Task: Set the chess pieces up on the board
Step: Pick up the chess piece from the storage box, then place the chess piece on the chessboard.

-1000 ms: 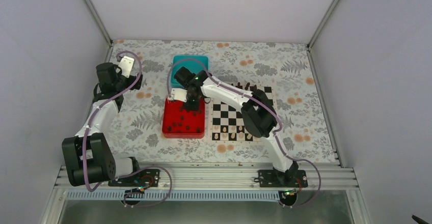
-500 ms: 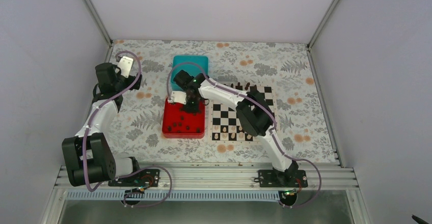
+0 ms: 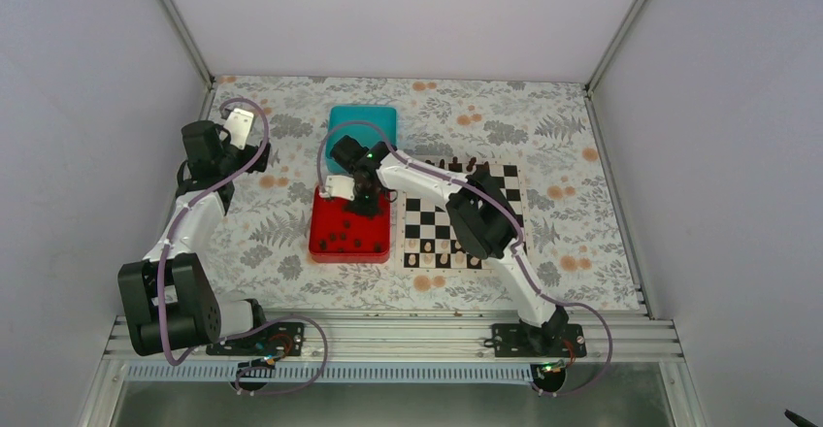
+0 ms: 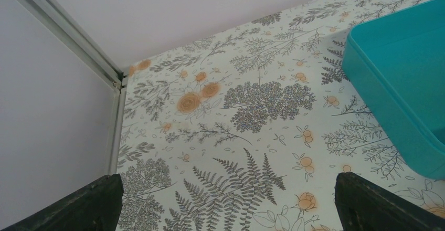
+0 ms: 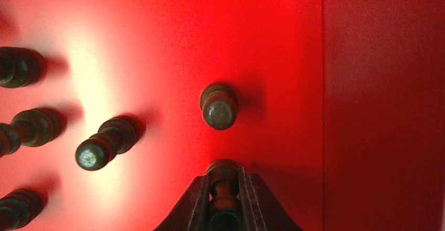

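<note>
My right gripper [image 5: 224,189] reaches down into the red tray [image 3: 325,238] and is shut on a dark brown chess piece [image 5: 223,176], both fingers pressed to its sides. Several more dark chess pieces stand on the tray floor, one [image 5: 218,105] just ahead, another [image 5: 102,143] to the left. From above, the right gripper [image 3: 366,197] sits over the tray's far end. The board [image 3: 433,221] lies right of the tray, with dark pieces [image 3: 457,164] on its far row and pale ones along the near row. My left gripper [image 4: 225,199] hangs open over the floral cloth, far left, holding nothing.
A teal box [image 3: 361,121] stands behind the red tray; its corner [image 4: 404,79] shows in the left wrist view. The enclosure's white walls and metal corner post [image 4: 113,84] close in the left and back. The right arm's elbow [image 3: 480,223] hangs over the board.
The right gripper lowered into the red tray's far end and closed on a dark piece. The left arm has not moved.
</note>
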`<action>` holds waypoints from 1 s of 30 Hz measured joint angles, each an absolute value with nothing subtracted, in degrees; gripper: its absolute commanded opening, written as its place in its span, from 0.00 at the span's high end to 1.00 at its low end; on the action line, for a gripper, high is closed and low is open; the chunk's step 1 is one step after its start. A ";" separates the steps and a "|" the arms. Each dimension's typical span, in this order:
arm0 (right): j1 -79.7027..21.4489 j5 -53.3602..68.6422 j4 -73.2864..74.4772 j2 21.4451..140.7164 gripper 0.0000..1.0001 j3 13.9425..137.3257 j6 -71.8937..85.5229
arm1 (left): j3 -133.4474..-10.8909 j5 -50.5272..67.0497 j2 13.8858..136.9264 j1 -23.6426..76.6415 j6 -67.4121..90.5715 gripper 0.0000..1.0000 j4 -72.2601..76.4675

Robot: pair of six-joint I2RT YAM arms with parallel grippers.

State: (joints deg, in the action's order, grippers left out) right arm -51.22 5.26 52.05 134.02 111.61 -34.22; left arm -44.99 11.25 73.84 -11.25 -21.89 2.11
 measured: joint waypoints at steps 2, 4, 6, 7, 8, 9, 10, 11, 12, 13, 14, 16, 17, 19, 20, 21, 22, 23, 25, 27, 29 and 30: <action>-51.22 5.28 52.05 133.95 0.95 111.61 -34.22 | -44.97 11.27 73.84 -11.25 -21.87 0.00 2.11; -51.11 5.30 52.27 133.86 0.95 111.79 -34.20 | -44.97 11.27 73.84 -11.25 -21.87 0.00 2.11; -50.87 5.37 52.90 133.67 0.96 112.44 -34.20 | -44.97 11.27 73.84 -11.25 -21.85 0.00 2.11; -50.81 5.43 53.69 133.51 0.96 113.25 -34.22 | -44.97 11.27 73.84 -11.25 -21.85 0.00 2.11; -50.74 5.48 54.30 133.23 0.96 113.99 -34.22 | -44.97 11.27 73.84 -11.27 -21.85 0.00 2.11; -50.59 5.50 55.35 132.79 0.96 115.20 -34.26 | -44.97 11.27 73.84 -11.27 -21.85 0.00 2.11; -50.48 5.50 55.94 132.22 0.96 116.05 -34.26 | -44.97 11.27 73.84 -11.31 -21.85 0.00 2.11; -50.24 5.48 56.80 131.57 0.96 117.10 -34.28 | -44.97 11.27 73.84 -11.31 -21.85 0.00 2.11; -50.00 5.45 57.98 130.65 0.96 118.48 -34.37 | -44.97 11.31 73.84 -11.38 -21.85 0.00 2.11; -49.71 5.41 59.24 129.03 0.96 120.11 -34.48 | -44.97 11.31 73.84 -11.42 -21.85 0.00 2.11; -49.36 5.41 59.46 128.66 0.96 120.40 -34.50 | -44.97 11.31 73.84 -11.46 -21.85 0.00 2.11; -48.18 5.23 61.01 126.15 0.96 121.80 -34.92 | -44.97 11.31 73.84 -11.46 -21.85 0.00 2.11; -47.42 5.13 61.76 124.81 0.95 122.19 -35.16 | -44.97 11.31 73.84 -11.46 -21.85 0.00 2.11; -45.43 4.80 62.98 122.80 0.94 122.72 -35.68 | -44.97 11.31 73.84 -11.46 -21.85 0.00 2.11; -44.14 4.71 63.37 122.02 0.94 122.85 -35.90 | -44.97 11.31 73.84 -11.46 -21.85 0.00 2.11; -42.54 4.54 63.75 121.45 0.94 122.91 -36.10 | -44.97 11.31 73.84 -11.46 -21.85 0.00 2.11; -40.88 4.34 64.01 121.19 0.94 122.91 -36.32 | -44.97 11.31 73.84 -11.46 -21.82 0.00 2.11; -39.35 4.21 64.14 121.16 0.94 122.89 -36.49 | -44.97 11.33 73.84 -11.46 -21.85 0.00 2.11; -36.32 3.97 64.07 121.27 0.95 122.37 -36.93 | -44.97 11.33 73.84 -11.46 -21.82 0.00 2.09; -33.67 3.84 64.20 121.64 0.95 121.86 -37.32 | -44.97 11.38 73.82 -11.46 -21.85 0.00 2.09; -31.44 3.75 63.99 122.76 0.95 121.82 -37.65 | -44.97 11.38 73.71 -11.46 -21.82 0.00 2.09; -30.70 3.75 63.88 123.55 0.94 121.82 -37.78 | -44.97 11.40 73.56 -11.46 -21.82 0.00 2.09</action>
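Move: The dark chess piece is already between the right hand's fingers. The likely goal, the board's far left corner square, lies about 9 cm ahead of this hand, 12 cm to its right and 3 cm lower. The nearest standing piece is 3 cm right of that square. In the red box, a loose piece stands 3 cm left of the hand; the teal bin's middle is roughly 16 cm ahead. From the left hand, the square is some 40 cm right, level ahead, 19 cm below. Still pinching the dark chess piece, the right hand lifts it almost straight up out of the red box by about 16 cm, then swings right and forward, some 14 and 12 cm, to above the board's far edge near its left corner. It sinks slightly at the end, having turned about 20 degrees clockwise and tipped the fingers slightly forward. ##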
